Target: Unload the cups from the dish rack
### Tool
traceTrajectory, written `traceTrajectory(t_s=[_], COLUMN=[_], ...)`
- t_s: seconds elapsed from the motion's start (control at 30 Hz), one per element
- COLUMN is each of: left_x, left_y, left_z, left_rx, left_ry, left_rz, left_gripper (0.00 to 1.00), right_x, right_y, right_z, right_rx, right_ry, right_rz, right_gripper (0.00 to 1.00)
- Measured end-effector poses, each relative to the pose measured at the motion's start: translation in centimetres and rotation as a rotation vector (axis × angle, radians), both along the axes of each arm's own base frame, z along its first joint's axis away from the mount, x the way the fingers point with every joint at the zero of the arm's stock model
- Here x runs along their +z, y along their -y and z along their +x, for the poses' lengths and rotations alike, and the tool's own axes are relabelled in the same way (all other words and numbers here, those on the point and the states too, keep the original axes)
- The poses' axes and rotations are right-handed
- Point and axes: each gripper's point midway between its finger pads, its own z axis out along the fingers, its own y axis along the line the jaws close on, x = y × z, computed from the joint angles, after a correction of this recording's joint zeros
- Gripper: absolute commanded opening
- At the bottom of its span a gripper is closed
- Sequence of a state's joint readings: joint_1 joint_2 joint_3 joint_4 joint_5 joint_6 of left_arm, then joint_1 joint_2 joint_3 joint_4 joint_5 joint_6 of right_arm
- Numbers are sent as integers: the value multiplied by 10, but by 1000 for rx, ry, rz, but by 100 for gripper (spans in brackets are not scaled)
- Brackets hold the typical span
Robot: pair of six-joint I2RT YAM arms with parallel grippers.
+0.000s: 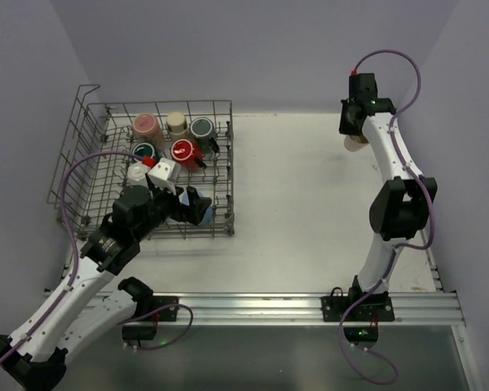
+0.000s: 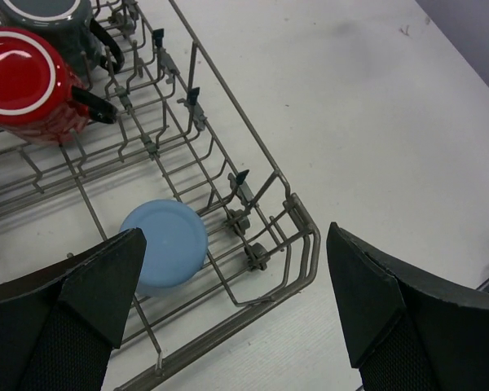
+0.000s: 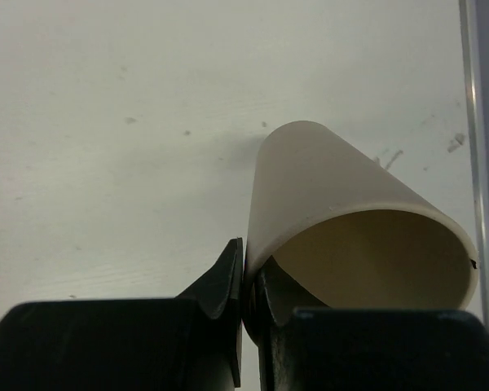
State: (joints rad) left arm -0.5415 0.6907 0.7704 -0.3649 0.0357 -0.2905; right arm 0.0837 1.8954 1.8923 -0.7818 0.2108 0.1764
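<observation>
The grey wire dish rack (image 1: 88, 130) stands at the left of the table. It holds a pink cup (image 1: 146, 125), a cream cup (image 1: 177, 123), a grey mug (image 1: 202, 128), a dark teal cup (image 1: 144, 151), a red mug (image 1: 184, 151) and a light blue cup (image 1: 205, 215). My left gripper (image 1: 194, 204) is open and empty above the rack's near right corner (image 2: 303, 241), beside the upturned light blue cup (image 2: 165, 244). The red mug (image 2: 28, 81) lies further in. My right gripper (image 1: 354, 134) is shut on the wall of another cream cup (image 3: 350, 220) at the far right, tilted, well above the table.
A white table (image 1: 301, 187) lies between the rack and the right arm. A metal rail (image 1: 310, 308) runs along the near edge. Purple walls close in the back and both sides. The table's right edge (image 3: 473, 122) is close to the held cup.
</observation>
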Motion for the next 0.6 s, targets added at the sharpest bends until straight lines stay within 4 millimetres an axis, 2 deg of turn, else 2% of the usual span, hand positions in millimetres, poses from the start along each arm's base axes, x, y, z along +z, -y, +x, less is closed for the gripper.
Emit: traceTrajectory(t_s=[0.07, 0.17, 0.3, 0.47, 0.6], left_x=[0, -1, -6, -14, -20], left_y=[4, 7, 9, 11, 11], left_z=[-3, -5, -4, 0, 3], left_rx=[-11, -20, -17, -5, 4], left_ry=[6, 14, 8, -13, -30], left_rz=[11, 26, 48, 73, 91], left_gripper=[100, 100, 100, 100, 100], right_x=[-26, -49, -65, -79, -96], right_y=[22, 49, 79, 97, 96], right_z=[-1, 3, 12, 18, 21], right_rx=[-26, -54, -83, -87, -62], right_ry=[-96, -180, -229, -255, -285], right_rz=[-39, -73, -87, -67, -37], right_gripper=[0, 0, 0, 0, 0])
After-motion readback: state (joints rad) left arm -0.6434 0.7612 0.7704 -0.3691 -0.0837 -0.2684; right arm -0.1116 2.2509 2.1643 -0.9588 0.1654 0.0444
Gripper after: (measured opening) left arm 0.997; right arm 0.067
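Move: My right hand already holds the cream cup by its rim. The bare table spot it is going to lies roughly 13 cm to the right, 3 cm ahead and 18 cm below, with the right table rail some 24 cm straight to the right. From my empty left hand the blue cup in the rack stands about 7 cm ahead, 3 cm left and 15 cm below. The red mug is 24 cm ahead and 6 cm left, the white cup 19 cm ahead and 22 cm left, both about as low. I swing the cream cup right and down towards the bare table near the far right corner, about 10 cm each way. The sideways part fades out first while the sinking goes on; my right fingers tip some 15 degrees further down and keep their pinch on the rim. My left hand, wide open, shifts slightly right, then sinks about 2 cm towards the blue cup without touching it. ##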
